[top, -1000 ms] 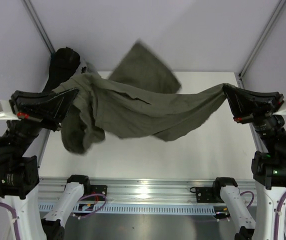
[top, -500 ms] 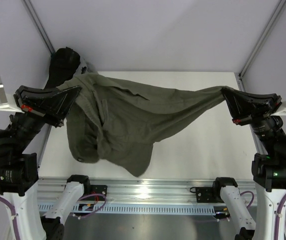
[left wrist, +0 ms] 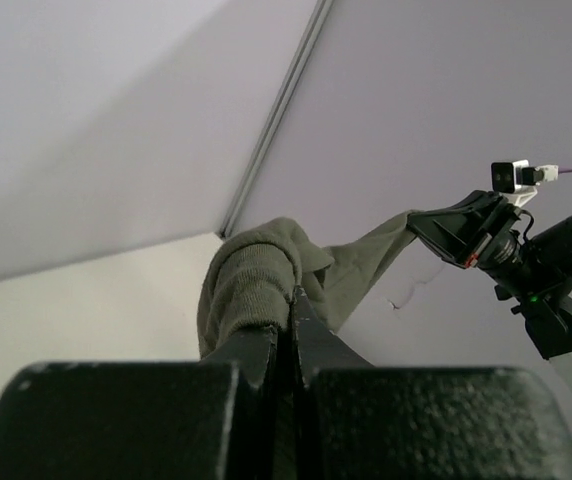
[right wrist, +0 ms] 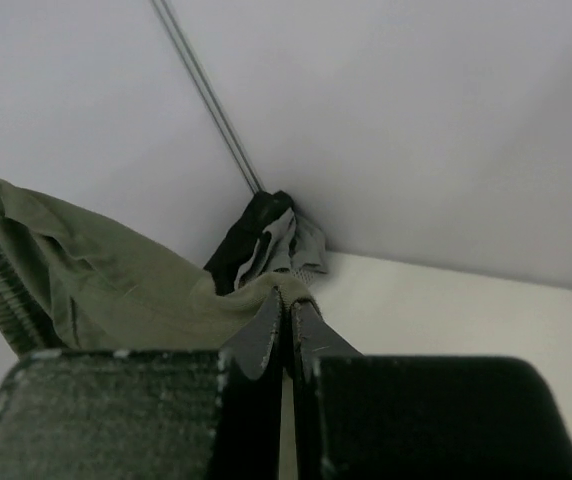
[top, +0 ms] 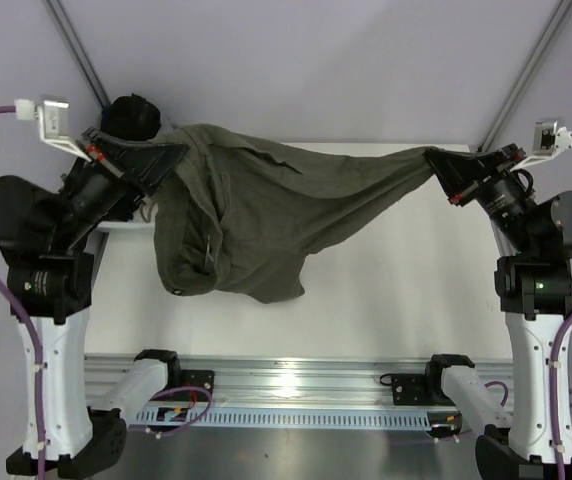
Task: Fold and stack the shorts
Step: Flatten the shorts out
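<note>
The olive-green shorts (top: 256,215) hang in the air, stretched between both arms above the white table (top: 386,300). My left gripper (top: 178,148) is shut on their left end; in the left wrist view the ribbed waistband of the shorts (left wrist: 256,285) bunches over my left gripper (left wrist: 294,298). My right gripper (top: 433,157) is shut on the right end, where the shorts (right wrist: 116,290) fold over my right gripper (right wrist: 288,300). The bulk of the cloth sags low on the left side.
A heap of dark and grey clothes (top: 131,115) lies in the far left corner, also seen as dark clothes (right wrist: 266,240) in the right wrist view. Purple-grey walls and metal posts (top: 521,75) enclose the table. A metal rail (top: 296,375) runs along the near edge.
Both arms have come down and swung toward the back, carrying the shorts down and away. The flying leg has dropped and now hangs down under the left side.
</note>
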### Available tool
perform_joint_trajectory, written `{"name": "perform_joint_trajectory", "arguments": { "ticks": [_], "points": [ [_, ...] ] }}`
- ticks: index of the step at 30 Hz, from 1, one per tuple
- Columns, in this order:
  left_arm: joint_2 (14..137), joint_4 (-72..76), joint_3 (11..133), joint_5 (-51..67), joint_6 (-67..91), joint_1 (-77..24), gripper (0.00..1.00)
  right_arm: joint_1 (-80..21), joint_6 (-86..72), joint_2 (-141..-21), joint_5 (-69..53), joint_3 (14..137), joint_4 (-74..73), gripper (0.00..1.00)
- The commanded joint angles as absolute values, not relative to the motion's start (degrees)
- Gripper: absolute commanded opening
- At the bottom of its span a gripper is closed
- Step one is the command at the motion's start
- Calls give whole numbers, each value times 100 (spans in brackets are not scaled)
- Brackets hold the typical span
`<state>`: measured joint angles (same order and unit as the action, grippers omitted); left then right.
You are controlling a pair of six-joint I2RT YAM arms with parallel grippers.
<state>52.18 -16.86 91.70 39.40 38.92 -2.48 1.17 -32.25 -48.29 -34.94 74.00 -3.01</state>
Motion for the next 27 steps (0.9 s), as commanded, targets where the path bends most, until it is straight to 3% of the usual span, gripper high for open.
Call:
{"name": "perform_joint_trajectory", "arguments": {
  "ticks": [1,14,21,27],
  "points": [
    [5089,-1371,9167,4166,4166,-220,0,88,-3103,-4397,-3490,7541,-342,0],
    [3349,-1072,9123,4526,4763,-220,3,210,-3252,-2313,-3709,8164,-957,0],
    [3164,-1747,8930,4430,4738,-220,2,746,-3567,-1996,-3981,8578,-1538,0],
    [3278,-2179,7684,3999,4387,-220,1,1387,-3884,-2144,-4437,8114,-1697,0]
  ]
}}
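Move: The shorts already hang pinched between my two hands, well clear of the table. Their middle is about 10 cm right, 2 cm back and 13 cm below my left hand, and some 25 cm left, 7 cm back and 10 cm below my right. From my left hand, the middle of the table's near edge is about 13 cm back, 18 cm right and 57 cm down. The clothes tub is roughly 28 cm ahead, 20 cm left and 49 cm down. I whip the shorts back towards myself with both hands, over and past the table's near edge. After a slight dip, each hand sweeps back over 20 cm, rising as its fingers tip up some 25 to 35 degrees. Then both start forward and down again, my left leading by about 7 cm, my right just beginning. Both grips stay shut on the cloth. ##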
